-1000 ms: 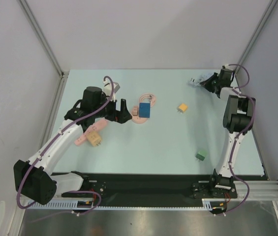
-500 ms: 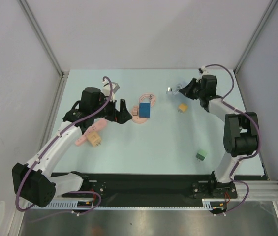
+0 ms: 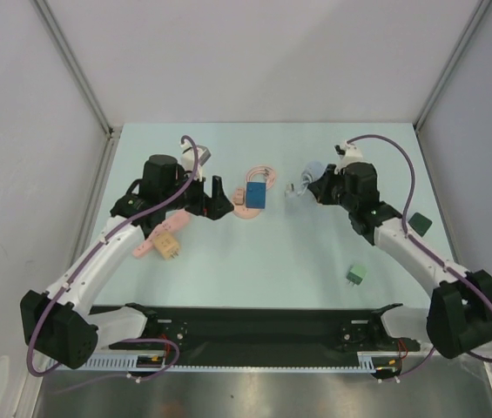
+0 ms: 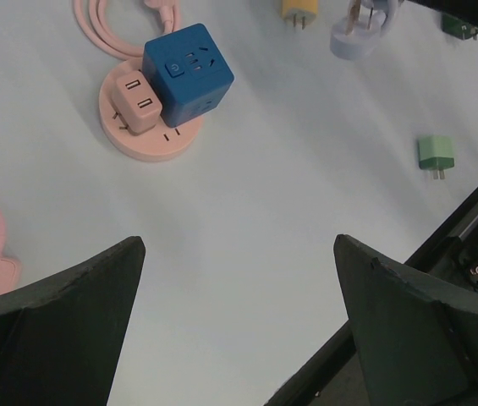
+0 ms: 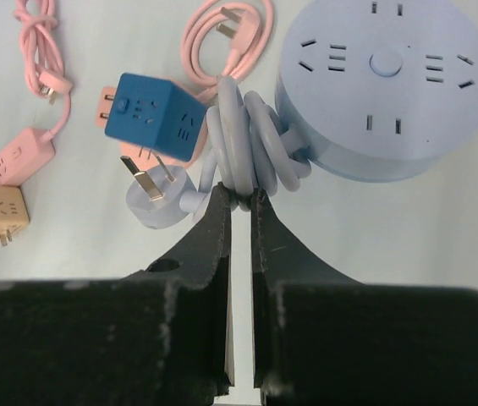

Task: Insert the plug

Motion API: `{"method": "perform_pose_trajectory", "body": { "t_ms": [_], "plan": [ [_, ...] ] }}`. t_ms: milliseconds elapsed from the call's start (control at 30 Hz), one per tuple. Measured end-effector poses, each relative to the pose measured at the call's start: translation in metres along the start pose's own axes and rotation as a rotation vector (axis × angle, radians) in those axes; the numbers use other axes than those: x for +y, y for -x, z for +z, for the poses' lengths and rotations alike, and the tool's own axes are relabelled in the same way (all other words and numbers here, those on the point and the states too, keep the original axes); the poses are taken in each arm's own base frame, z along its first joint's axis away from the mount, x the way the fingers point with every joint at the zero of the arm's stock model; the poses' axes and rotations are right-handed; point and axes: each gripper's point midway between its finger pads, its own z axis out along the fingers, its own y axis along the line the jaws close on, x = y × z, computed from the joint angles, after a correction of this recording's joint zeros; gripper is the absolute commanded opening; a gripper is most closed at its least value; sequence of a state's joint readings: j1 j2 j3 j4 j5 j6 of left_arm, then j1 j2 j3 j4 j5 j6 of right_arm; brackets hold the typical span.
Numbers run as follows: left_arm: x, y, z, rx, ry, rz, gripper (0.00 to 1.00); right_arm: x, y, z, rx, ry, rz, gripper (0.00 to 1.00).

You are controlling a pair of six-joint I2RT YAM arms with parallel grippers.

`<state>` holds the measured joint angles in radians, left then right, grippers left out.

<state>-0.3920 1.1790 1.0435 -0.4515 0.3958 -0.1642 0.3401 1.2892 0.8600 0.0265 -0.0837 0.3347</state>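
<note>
My right gripper (image 5: 239,196) is shut on the coiled lavender cable (image 5: 251,144) of a round lavender power strip (image 5: 382,85). It holds the strip above the table near the middle (image 3: 315,171). The cable's lavender plug (image 5: 156,201) hangs at the left, pins showing, and also shows in the left wrist view (image 4: 357,34). A blue cube adapter (image 3: 255,194) sits plugged into a round pink socket (image 3: 244,211). My left gripper (image 3: 215,196) is open and empty, just left of the cube (image 4: 188,72).
A yellow plug (image 4: 298,10) lies beside the lavender plug. A green plug (image 3: 356,275) lies front right and a dark green block (image 3: 419,223) at the right. A pink strip (image 3: 160,233) and yellow adapter (image 3: 169,246) lie front left. Pink cable (image 3: 263,173) loops behind the cube.
My right arm has swung from the far right corner to the middle, carrying the lavender strip and plug close to the blue cube. The left arm has not moved.
</note>
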Motion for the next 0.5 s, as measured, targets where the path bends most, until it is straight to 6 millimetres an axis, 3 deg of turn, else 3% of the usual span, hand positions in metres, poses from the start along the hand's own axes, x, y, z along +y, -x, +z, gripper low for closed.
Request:
{"method": "perform_pose_trajectory", "body": {
  "t_ms": [133, 333, 433, 500],
  "plan": [
    [0.0, 0.002, -0.002, -0.008, 0.003, 0.003, 1.0, 0.007, -0.017, -0.016, 0.005, 0.007, -0.012, 0.0],
    [0.002, 0.005, -0.005, -0.024, 0.024, 0.008, 1.0, 0.009, -0.1, -0.028, 0.168, -0.039, 0.007, 0.0],
    [0.003, 0.006, -0.006, -0.03, 0.033, 0.009, 1.0, 0.018, -0.132, -0.035, 0.233, -0.045, -0.003, 0.0],
    [0.006, 0.006, -0.006, -0.034, 0.051, 0.007, 1.0, 0.025, -0.145, -0.037, 0.256, -0.049, -0.01, 0.11]
  ]
}}
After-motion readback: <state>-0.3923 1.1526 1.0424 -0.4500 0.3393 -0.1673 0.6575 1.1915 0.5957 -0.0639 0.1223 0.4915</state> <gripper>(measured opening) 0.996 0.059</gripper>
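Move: The right gripper, shut on the cable coil of the white round socket, is bound for a bare patch of table about 11 cm back, 4 cm left and 15 cm below it. The blue cube stands about 18 cm left and 6 cm ahead of the hand, the yellow adapter some 8 cm ahead and 4 cm right, the green adapter about 20 cm back and 14 cm right, all well below it. From the left gripper the patch lies roughly 26 cm right, 8 cm back and 18 cm lower. Keep the right fingers shut on the cable coil and draw the white round socket back towards the bases about 11 cm while lowering it some 10 cm, most of the drop after the start, easing about 4 cm left. Tip the fingers down about 15 degrees on the way and slow towards the bare patch, still holding the coil. ##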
